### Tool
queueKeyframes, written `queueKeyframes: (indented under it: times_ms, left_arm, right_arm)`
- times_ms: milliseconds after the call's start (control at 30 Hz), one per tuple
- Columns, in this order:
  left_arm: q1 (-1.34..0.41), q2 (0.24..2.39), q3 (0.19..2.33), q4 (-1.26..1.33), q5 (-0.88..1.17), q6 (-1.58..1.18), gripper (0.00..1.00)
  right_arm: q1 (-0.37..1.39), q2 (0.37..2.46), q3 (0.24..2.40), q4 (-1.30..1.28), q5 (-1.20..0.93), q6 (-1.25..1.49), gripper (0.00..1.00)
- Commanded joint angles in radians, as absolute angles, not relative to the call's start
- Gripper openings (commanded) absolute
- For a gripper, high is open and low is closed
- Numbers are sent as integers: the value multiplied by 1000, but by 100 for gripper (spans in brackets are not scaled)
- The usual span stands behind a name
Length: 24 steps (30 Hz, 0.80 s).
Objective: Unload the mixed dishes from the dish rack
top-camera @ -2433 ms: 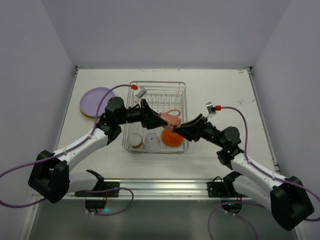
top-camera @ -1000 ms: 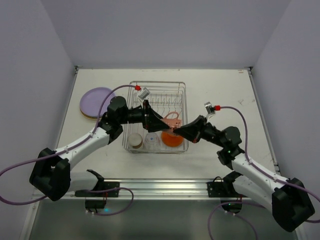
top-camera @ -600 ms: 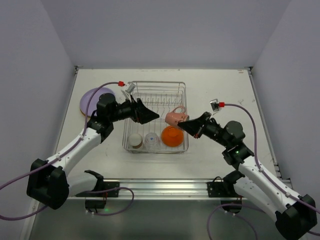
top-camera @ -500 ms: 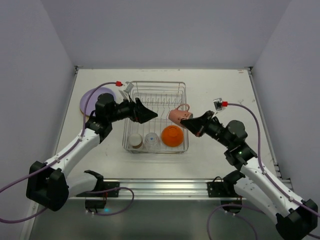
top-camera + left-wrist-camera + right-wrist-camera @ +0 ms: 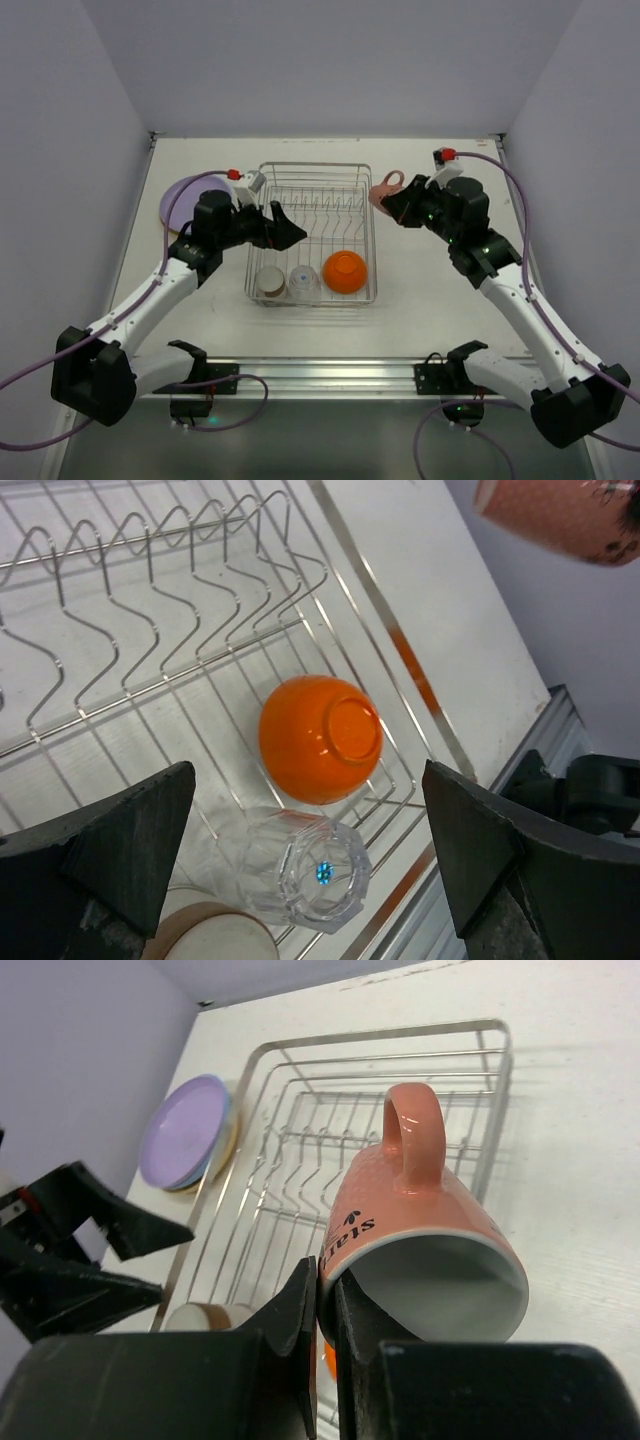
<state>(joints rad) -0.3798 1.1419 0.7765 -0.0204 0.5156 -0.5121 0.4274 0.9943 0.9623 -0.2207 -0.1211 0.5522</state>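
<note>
The silver wire dish rack (image 5: 315, 166) stands mid-table. Its near end holds an upside-down orange bowl (image 5: 345, 271), a clear glass (image 5: 303, 279) and a cream cup (image 5: 269, 283). My right gripper (image 5: 402, 207) is shut on the rim of the pink mug (image 5: 385, 188), which hangs in the air just outside the rack's far right corner. In the right wrist view, one finger is inside the mug (image 5: 420, 1220) and one outside. My left gripper (image 5: 308, 780) hangs wide open above the bowl (image 5: 320, 737) and glass (image 5: 305, 865), holding nothing.
A stack of round plates with a lavender one on top (image 5: 187, 203) lies on the table left of the rack. The rack's upright prongs (image 5: 150, 570) hold nothing. Walls close in the table on the left, far and right sides.
The right gripper has taken the pink mug over from the left one and carried it up to the far right. The left gripper has pulled back to the left, open.
</note>
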Motion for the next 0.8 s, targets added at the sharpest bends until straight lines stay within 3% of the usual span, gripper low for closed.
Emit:
queueKeyframes:
  times_ms: [0,333,500,767]
  left_arm:
    - [-371,1120,821,-103,404,-445,100]
    - [-371,1069,761,-138,154,-379,100]
    - [-371,996,649,-55,37,-373,100]
    - [-371,951,575,-17,-63,-331,100]
  right_arm:
    - [353,1064,1093,-284,-113,503,0]
    - [160,1465,1422,-442,-288,502,0]
    - [155,1690,1662,-581,-256,445,0]
    - [153,1940,1877,-715,-112,402,0]
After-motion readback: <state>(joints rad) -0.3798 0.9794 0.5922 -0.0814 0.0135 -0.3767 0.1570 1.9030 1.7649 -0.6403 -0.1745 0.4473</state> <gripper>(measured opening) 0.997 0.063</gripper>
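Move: The right gripper, already pinching the pink mug by its wall, has its bare patch of table about 20 cm ahead, 8 cm to the right and nearly 30 cm below. The rack's far right corner is some 24 cm ahead of this gripper, 1 cm left and 19 cm lower. From the left gripper, the banded cup is about 7 cm back, 5 cm left and 15 cm down. The clear glass is 7 cm back, 3 cm right, the orange bowl 4 cm back, 13 cm right, both similarly low. Carry the pink mug about 19 cm forward with the right gripper, easing right and then sinking ever faster, some 10 cm in all, towards the bare table beside the rack's far right corner; tip the fingers downward and keep them shut on the mug. Meanwhile swing the open left gripper about 9 cm left and 6 cm down towards the banded cup, turning it counter-clockwise and rolling its left side up. ##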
